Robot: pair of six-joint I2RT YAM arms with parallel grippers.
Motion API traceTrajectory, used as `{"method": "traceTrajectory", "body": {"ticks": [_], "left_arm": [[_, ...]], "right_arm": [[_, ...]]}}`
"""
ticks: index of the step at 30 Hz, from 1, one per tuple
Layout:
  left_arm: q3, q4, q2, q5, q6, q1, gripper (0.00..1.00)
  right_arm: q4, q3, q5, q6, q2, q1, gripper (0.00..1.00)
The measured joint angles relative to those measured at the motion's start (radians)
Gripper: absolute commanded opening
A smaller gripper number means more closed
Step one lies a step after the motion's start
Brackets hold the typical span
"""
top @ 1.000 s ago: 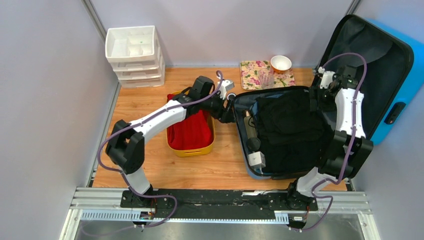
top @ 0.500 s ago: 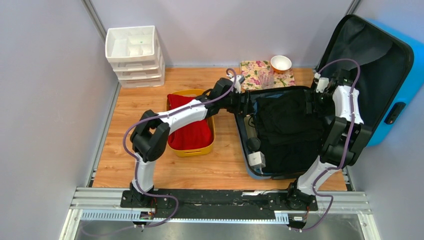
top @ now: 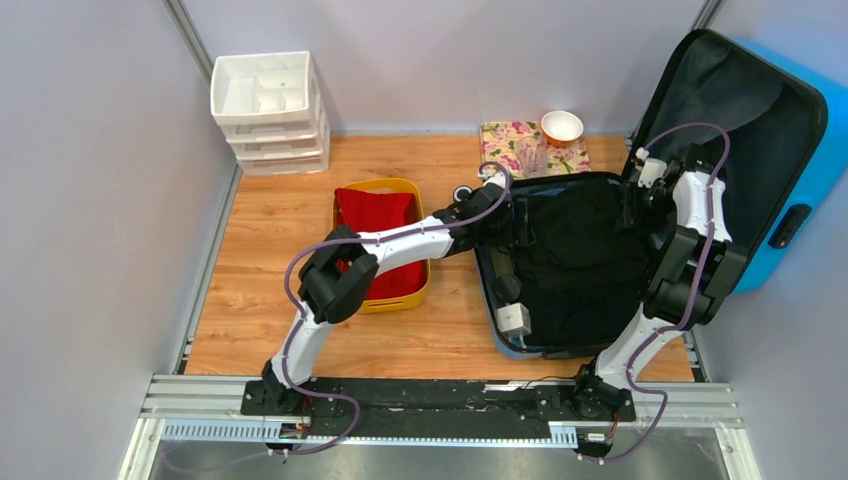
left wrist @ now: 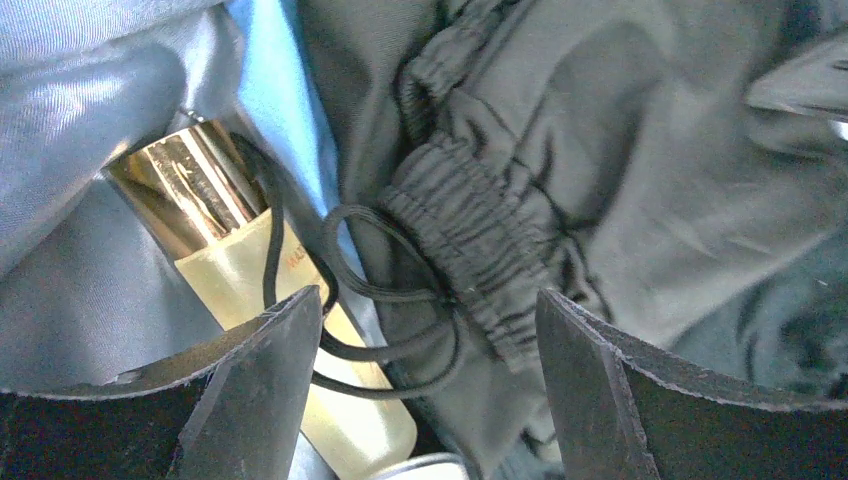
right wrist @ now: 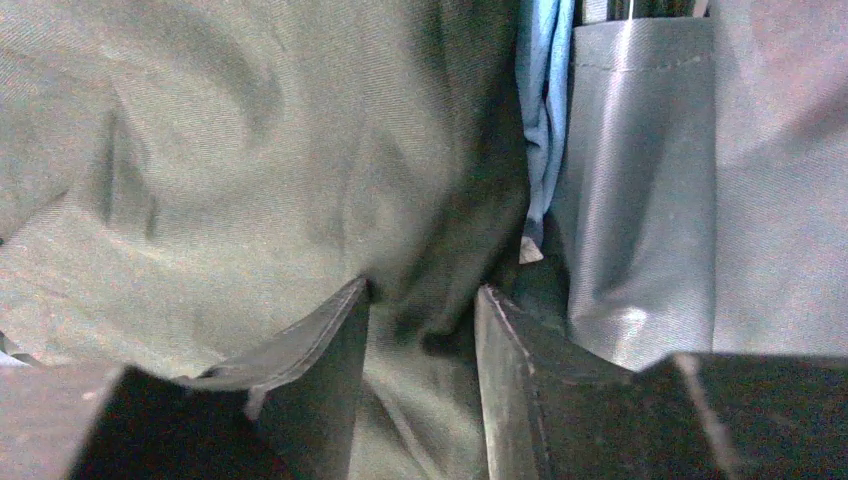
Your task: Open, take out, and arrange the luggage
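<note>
The luggage (top: 800,130), a bright-blue hard-shell suitcase, lies open at the right with its lid propped up and its grey lining showing. A dark garment (top: 580,250) fills the base. My left gripper (top: 515,215) hangs over the base's left side. In the left wrist view it (left wrist: 430,310) is open above the garment's elastic waistband (left wrist: 470,220) and black drawstring (left wrist: 380,290), next to a gold-capped bottle (left wrist: 230,250). My right gripper (top: 635,205) is at the garment's far right edge. In its wrist view it (right wrist: 422,300) is closing around a fold of the garment (right wrist: 200,150) beside the lining pocket (right wrist: 640,180).
A yellow tub (top: 385,303) holding a red cloth (top: 380,215) stands left of the suitcase. White drawers (top: 268,110) sit at the back left. A floral tray (top: 505,140), a bowl (top: 562,125) and a glass (top: 532,155) are at the back. A small white box (top: 513,318) lies in the suitcase.
My left arm swung right from over the yellow tub to the suitcase's left side and its jaws widened. My right gripper's jaws narrowed onto the garment.
</note>
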Motion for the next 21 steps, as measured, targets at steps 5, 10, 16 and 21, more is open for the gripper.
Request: {"method": "traceTrajectory", "body": {"ticks": [5, 10, 16, 21], "left_arm": [[0.077, -0.050, 0.080, -0.081, -0.029, -0.022, 0.86], [0.148, -0.061, 0.129, -0.135, -0.057, -0.037, 0.83], [0.158, -0.024, 0.159, -0.119, -0.100, -0.040, 0.69], [0.158, 0.024, 0.168, -0.077, -0.120, -0.039, 0.42]], "right_arm": [[-0.001, 0.002, -0.020, -0.009, 0.000, -0.003, 0.15], [-0.004, 0.002, -0.039, -0.012, 0.000, -0.004, 0.00], [-0.006, 0.002, -0.053, -0.013, 0.000, -0.006, 0.00], [-0.007, 0.002, -0.070, -0.013, -0.004, -0.009, 0.00]]}}
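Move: The bunched left edge of the black clothes lies about 4 cm right, 1 cm ahead and 3 cm below the left hand. The gold-capped bottle is some 5 cm left, 3 cm back and 6 cm below that hand; the white box about 18 cm back, 1 cm left and 7 cm down. The right edge of the black clothes is right at the right hand's half-open fingers, about 1 cm below; the blue cloth some 4 cm ahead and 3 cm right. Left hand goes 4 cm right, 3 cm down, half-closing around the clothes' left edge; right, nearly still, pinches shut. ##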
